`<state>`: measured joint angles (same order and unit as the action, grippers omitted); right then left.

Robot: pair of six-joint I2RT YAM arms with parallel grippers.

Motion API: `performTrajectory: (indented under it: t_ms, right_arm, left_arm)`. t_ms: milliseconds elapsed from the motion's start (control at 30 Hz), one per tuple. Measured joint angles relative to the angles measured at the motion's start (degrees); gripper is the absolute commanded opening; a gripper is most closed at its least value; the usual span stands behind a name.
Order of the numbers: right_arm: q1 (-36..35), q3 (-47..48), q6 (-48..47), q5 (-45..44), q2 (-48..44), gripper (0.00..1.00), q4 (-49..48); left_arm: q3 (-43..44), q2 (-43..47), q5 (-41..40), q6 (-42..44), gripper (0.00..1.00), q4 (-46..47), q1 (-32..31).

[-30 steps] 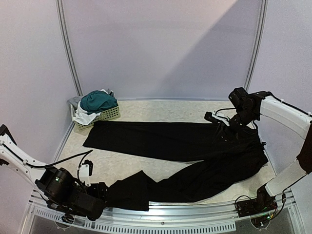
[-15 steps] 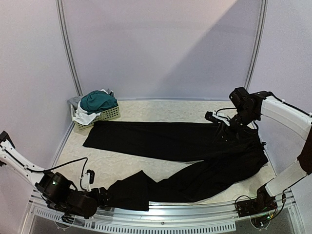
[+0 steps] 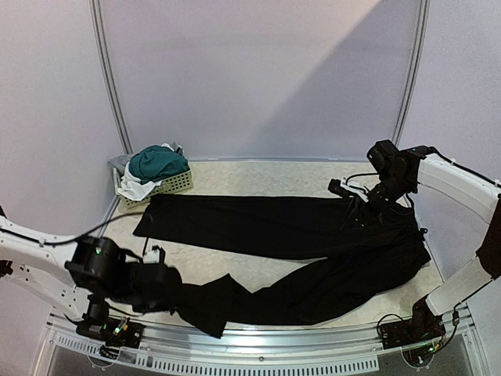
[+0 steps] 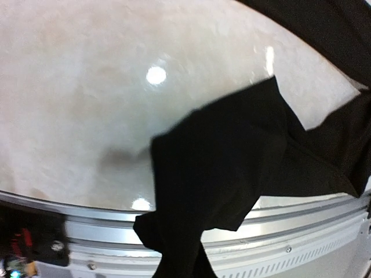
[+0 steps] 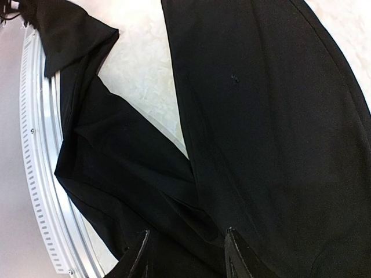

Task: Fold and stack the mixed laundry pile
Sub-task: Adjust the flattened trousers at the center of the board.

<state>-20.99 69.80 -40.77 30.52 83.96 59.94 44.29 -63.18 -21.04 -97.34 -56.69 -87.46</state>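
Long black trousers (image 3: 282, 227) lie spread across the table, one leg straight toward the left, the other angled to the near edge. My left gripper (image 3: 174, 294) is shut on the hem end of that near leg (image 4: 226, 168), which is lifted and hangs over the table's front rail; cloth hides the fingertips. At the waist end on the right, my right gripper (image 3: 366, 205) is well above the trousers (image 5: 272, 116), its fingers (image 5: 141, 249) apart with flat black cloth showing between them. Teal-green shorts (image 3: 159, 163) and a white cloth (image 3: 135, 189) sit heaped in the basket.
A small pale perforated basket (image 3: 176, 184) stands at the back left corner. A metal rail (image 3: 258, 337) runs along the table's near edge. Curved poles and pale walls close in the back and sides.
My left gripper has shut on the near trouser leg's end. The right arm has stayed put.
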Motion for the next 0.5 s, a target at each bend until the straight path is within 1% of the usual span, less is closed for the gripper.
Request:
performTrajectory:
  t_ms: [67,133,200,267,333,367,433,500]
  right_arm:
    - [0.0,0.0,0.0,-0.2,0.0,0.43,0.0]
    - [0.0,0.0,-0.1,-0.4,0.0,0.43,0.0]
    - [0.0,0.0,-0.1,-0.4,0.0,0.43,0.0]
    - [0.0,0.0,0.0,-0.4,0.0,0.43,0.0]
    - [0.0,0.0,0.0,-0.4,0.0,0.43,0.0]
    - [0.0,0.0,0.0,-0.4,0.0,0.43,0.0]
    - [0.0,0.0,0.0,-0.4,0.0,0.43,0.0]
    - [0.0,0.0,0.0,-0.5,0.0,0.43,0.0]
  left_arm:
    - [5.4,0.2,1.1,9.8,0.00,-6.7,8.3]
    - [8.9,0.3,1.6,17.1,0.00,-10.8,14.4]
    - [11.1,1.2,3.1,23.4,0.00,-13.2,20.4]
    - [10.8,3.8,6.1,27.3,0.00,-13.6,25.9]
    - [8.1,7.8,10.4,28.6,0.00,-10.7,30.6]
    - [6.5,9.4,12.1,28.5,0.00,-9.2,31.7]
    - [0.3,13.4,17.1,25.6,0.00,-2.7,33.4]
    - [-7.0,16.7,22.0,20.4,0.00,5.3,33.5]
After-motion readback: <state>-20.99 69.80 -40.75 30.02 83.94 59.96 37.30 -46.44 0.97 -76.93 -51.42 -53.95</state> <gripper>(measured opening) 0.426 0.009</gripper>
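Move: The far trouser leg's cuff lies some 28 cm ahead and 15 cm to the left of the left hand, which already grips the near leg's end about 6 cm above the board. The near leg's folded corner is roughly 10 cm ahead and 18 cm to the right, also about 6 cm below; the laundry basket stands about 43 cm ahead and 17 cm left. From the right hand, that far cuff is some 75 cm left, 10 cm farther out and 12 cm lower. The near trouser leg's end, still pinched in the shut left fingers, is swung quickly forward, left and up, about 6 cm each way, towards the far leg's cuff. The hand then drops some 4 cm and eases a little back and right, rolling about 25 degrees so that its left side dips. ##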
